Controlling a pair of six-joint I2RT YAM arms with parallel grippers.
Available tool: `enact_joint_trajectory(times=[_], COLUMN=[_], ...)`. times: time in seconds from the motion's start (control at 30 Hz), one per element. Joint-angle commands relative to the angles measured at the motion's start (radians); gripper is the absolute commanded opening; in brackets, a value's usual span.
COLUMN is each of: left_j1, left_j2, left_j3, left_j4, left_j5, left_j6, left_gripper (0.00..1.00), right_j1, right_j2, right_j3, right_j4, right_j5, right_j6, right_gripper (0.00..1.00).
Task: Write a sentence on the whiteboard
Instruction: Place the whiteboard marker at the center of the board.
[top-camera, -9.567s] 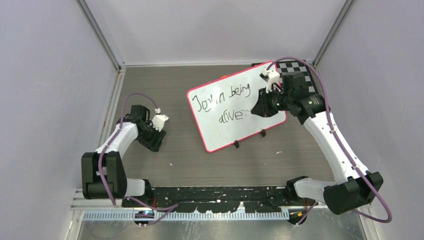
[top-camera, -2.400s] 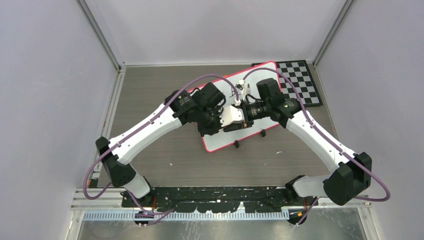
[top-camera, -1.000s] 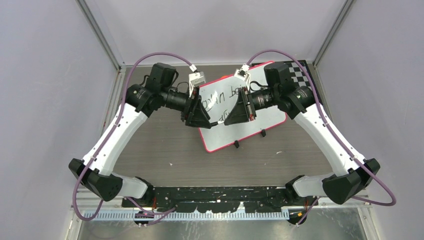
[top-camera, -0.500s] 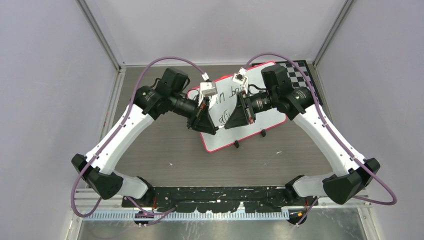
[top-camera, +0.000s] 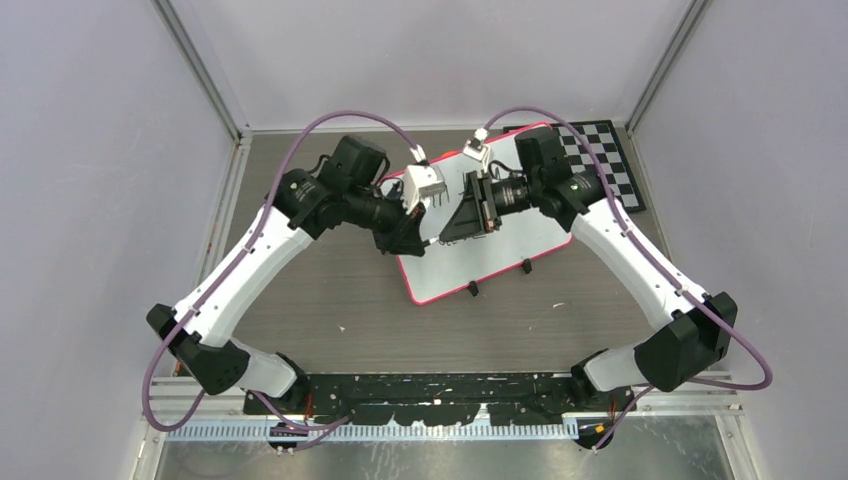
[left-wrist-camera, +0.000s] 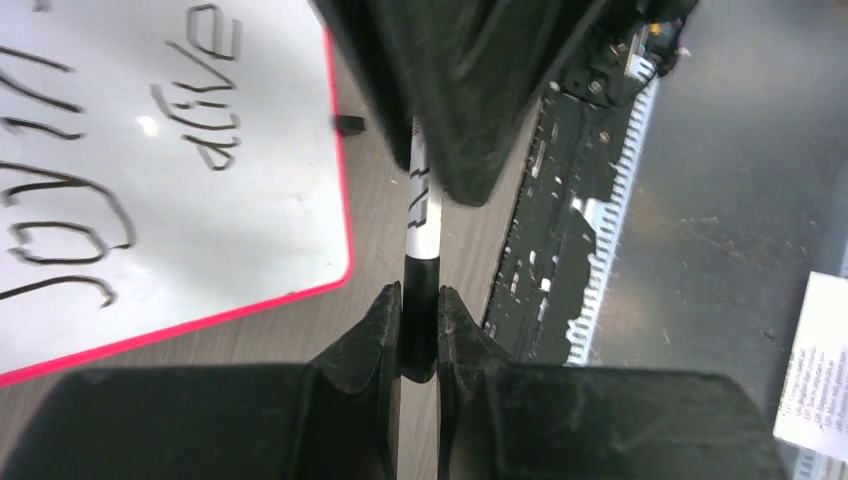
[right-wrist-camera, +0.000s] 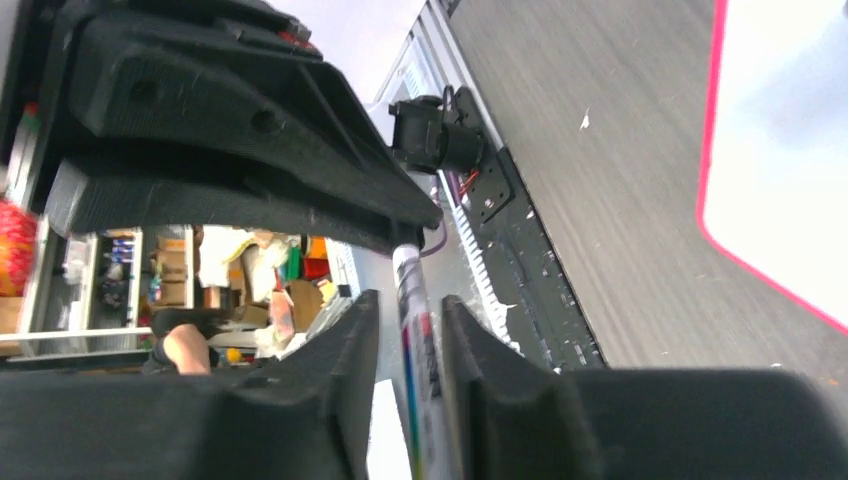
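Note:
The whiteboard (top-camera: 520, 228) lies tilted on the table, pink-red rim, two black clips (top-camera: 526, 266) on its near edge. The sentence (left-wrist-camera: 205, 128) shows in the left wrist view, reading "Joyin … alive"; in the top view the arms cover it. A white marker (left-wrist-camera: 421, 205) spans between both grippers above the board's near-left part. My left gripper (left-wrist-camera: 420, 296) (top-camera: 412, 241) is shut on its black cap end (left-wrist-camera: 420, 325). My right gripper (right-wrist-camera: 405, 302) (top-camera: 449, 236) is opening around the marker's barrel (right-wrist-camera: 413, 335), facing the left one tip to tip.
A black-and-white checkerboard (top-camera: 600, 150) lies at the back right, partly under the whiteboard. The black rail (top-camera: 440, 388) with the arm bases runs along the near edge. Grey walls close the left, back and right sides.
The left arm came from the table's left to the board. Over the last second both grippers closed in on each other, and the left one now grips the marker's end.

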Motion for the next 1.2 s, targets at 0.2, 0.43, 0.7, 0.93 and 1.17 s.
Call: enact_joint_trajectory(times=[0.2,0.43,0.7,0.93,1.17], left_j1=[0.299,0.681,0.927,0.919,0.861], left_j2=[-0.093,-0.148,-0.148,-0.065,0.034], left_j3=[-0.025,-0.179,-0.489,-0.672,-0.763], left_j4=[0.164,0.140,0.160,0.296,0.402], left_j5=[0.088,0.162,0.042,-0.086,-0.214], left_j6=[-0.104,-0.030,0.204,0.233,0.271], left_gripper=[0.00,0.00,0.00,0.00,0.04], right_j1=[-0.341,-0.592,-0.753,-0.772,-0.772], right_j2=[-0.033,-0.023,-0.032,-0.100,-0.120], right_j3=[0.170,0.151,0.060,-0.107,-0.143], right_j4=[0.048,-0.173,-0.466,-0.408,-0.389], right_j5=[-0.032,-0.036,0.057,0.106,0.121], right_j6=[0.043,-0.186,-0.589,-0.609,-0.603], right_gripper=[0.75,0.76,0.76,0.76,0.76])
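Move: The capped marker is still pinched by both hands, its middle about 3 cm to the left of the right hand and level with it. From the left hand, the bare table spot it is bound for lies some 24 cm left, 8 cm ahead and 27 cm below; the whiteboard's near-left corner is about 2 cm ahead, 2 cm left, its centre roughly 22 cm ahead and 12 cm right, both some 29 cm down. The marker comes free of the right fingers, which open wide as that hand swings about 22 cm right and forward, first rising, then sinking, turning clockwise. Still pinching the cap, the left hand carries the marker forward and left off the board, roughly 27 cm left in all, then drops it steeply towards the bare table, turning some 45 degrees counter-clockwise. ##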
